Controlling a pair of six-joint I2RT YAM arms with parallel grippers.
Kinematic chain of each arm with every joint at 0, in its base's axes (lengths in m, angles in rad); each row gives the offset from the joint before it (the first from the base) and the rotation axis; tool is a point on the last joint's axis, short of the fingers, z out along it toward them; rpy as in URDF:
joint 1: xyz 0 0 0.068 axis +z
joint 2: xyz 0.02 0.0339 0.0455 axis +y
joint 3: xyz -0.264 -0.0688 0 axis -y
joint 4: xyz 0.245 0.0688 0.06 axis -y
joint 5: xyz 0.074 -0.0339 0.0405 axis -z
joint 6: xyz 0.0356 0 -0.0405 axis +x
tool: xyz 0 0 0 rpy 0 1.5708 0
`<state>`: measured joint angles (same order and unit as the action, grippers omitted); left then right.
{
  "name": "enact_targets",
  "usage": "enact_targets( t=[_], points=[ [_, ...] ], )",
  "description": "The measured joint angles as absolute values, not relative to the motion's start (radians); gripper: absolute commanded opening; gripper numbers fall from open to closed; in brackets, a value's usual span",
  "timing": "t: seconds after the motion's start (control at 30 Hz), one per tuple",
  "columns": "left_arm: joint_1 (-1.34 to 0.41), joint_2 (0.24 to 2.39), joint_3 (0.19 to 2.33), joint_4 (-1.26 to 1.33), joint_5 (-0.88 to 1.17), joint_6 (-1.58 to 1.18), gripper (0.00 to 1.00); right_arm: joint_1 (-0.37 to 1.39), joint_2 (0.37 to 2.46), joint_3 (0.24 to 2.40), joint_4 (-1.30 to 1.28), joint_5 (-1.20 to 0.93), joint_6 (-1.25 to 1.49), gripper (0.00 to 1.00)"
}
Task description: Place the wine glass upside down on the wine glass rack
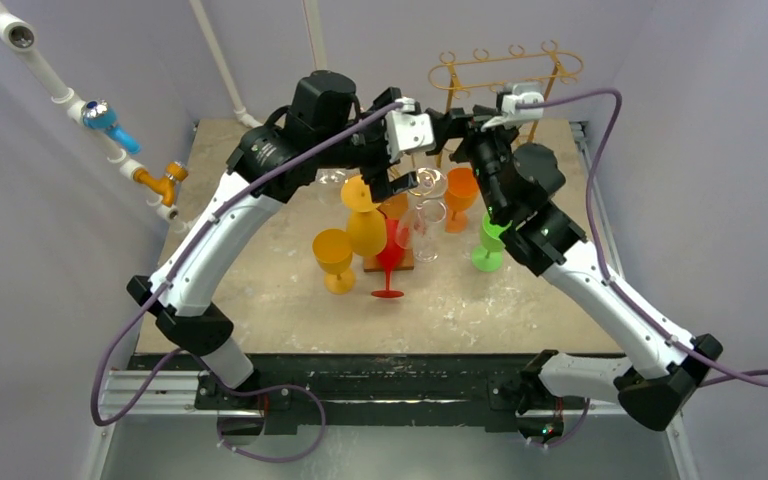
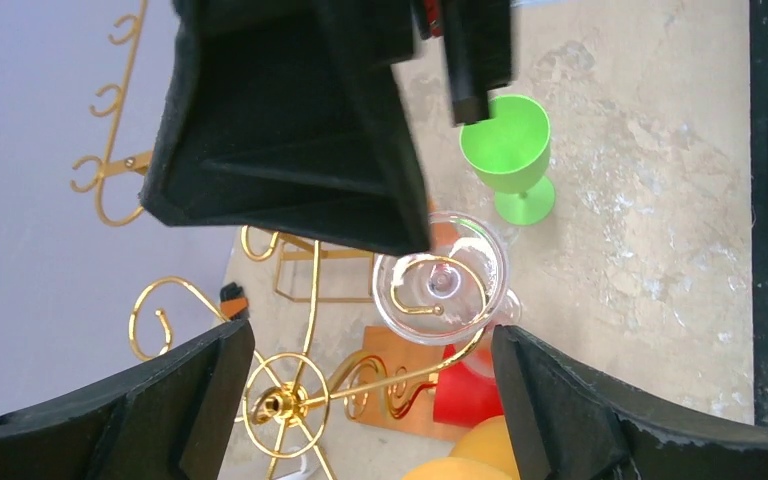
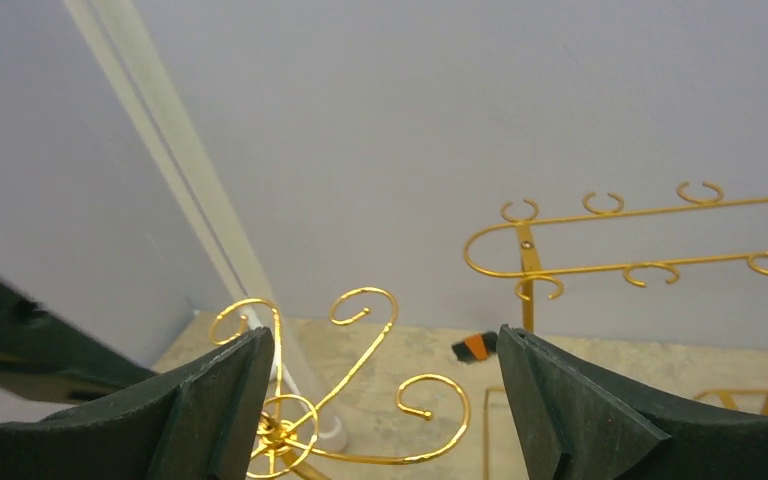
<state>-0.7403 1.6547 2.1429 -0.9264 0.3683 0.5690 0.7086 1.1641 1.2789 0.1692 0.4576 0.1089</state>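
A clear wine glass (image 2: 440,280) hangs at a curled arm of the gold spiral rack (image 2: 280,403), the gold curl round its stem. In the top view it shows faintly (image 1: 427,183) under both wrists. My left gripper (image 2: 370,400) is open above the rack's hub, the glass beyond its fingertips and untouched. My right gripper (image 3: 385,400) is open too, with only the rack's curled hooks (image 3: 430,400) between its fingers. From above, the left gripper (image 1: 392,185) and right gripper (image 1: 455,135) sit close together over the rack.
A tall gold hook rack (image 1: 505,65) stands at the back. Around the spiral rack are two yellow glasses (image 1: 334,258), a red one (image 1: 389,262), an orange one (image 1: 460,195) and a green one (image 1: 488,245). The right wrist body (image 2: 290,120) looms close above the left camera.
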Motion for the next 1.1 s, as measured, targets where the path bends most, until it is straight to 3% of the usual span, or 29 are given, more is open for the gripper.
enact_targets(
  t=[0.07, 0.2, 0.4, 0.57, 0.8, 1.1],
  points=[
    [-0.740, 1.652, 2.166, -0.925, 0.367, 0.561, 0.95, 0.673, 1.203, 1.338, 0.107, 0.441, 0.123, 0.81],
    [-0.740, 1.622, 2.170, -0.928, 0.327, 0.562, 0.88, 0.577, 1.278, 1.448, -0.017, 0.363, 0.166, 0.56],
    [-0.733, 1.575, 2.176, -0.930, 0.226, 0.570, 0.78, 0.527, 1.332, 1.521, -0.159, 0.267, 0.198, 0.28],
    [-0.680, 1.557, 2.180, -0.935, 0.202, 0.569, 0.70, 0.519, 1.354, 1.542, -0.219, 0.211, 0.209, 0.27],
    [-0.557, 1.665, 2.288, -0.985, 0.212, 0.560, 0.68, 0.503, 1.391, 1.544, -0.264, 0.146, 0.224, 0.31],
    [-0.554, 1.763, 2.294, -1.039, 0.278, 0.524, 0.66, 0.492, 1.396, 1.539, -0.281, 0.114, 0.241, 0.30]
  ],
)
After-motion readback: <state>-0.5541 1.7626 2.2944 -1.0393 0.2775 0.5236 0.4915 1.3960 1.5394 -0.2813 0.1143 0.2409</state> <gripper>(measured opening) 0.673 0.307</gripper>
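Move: From the right gripper, the wine glass rack's empty right-hand hook lies about 8 cm ahead, neither left nor right, and 9 cm down; the rack's centre is some 4 cm ahead, 10 cm left and 10 cm below. From the left gripper, the rack's centre lies about 10 cm ahead, 3 cm left and 9 cm below, the clear hanging glass 3 cm ahead, 5 cm right and 9 cm below, and the yellow hanging glass 2 cm ahead, 8 cm left and 11 cm below. Carry the right gripper forward about 6 cm, then down some 7 cm to the rack's empty right-hand hook, tipping it down about 20 degrees and closing the fingers most of the way. Meanwhile lift the left gripper away from the clear hanging glass, swing it left and forward, turning counter-clockwise, then sink towards the rack's centre, fingers narrowing by a third. ##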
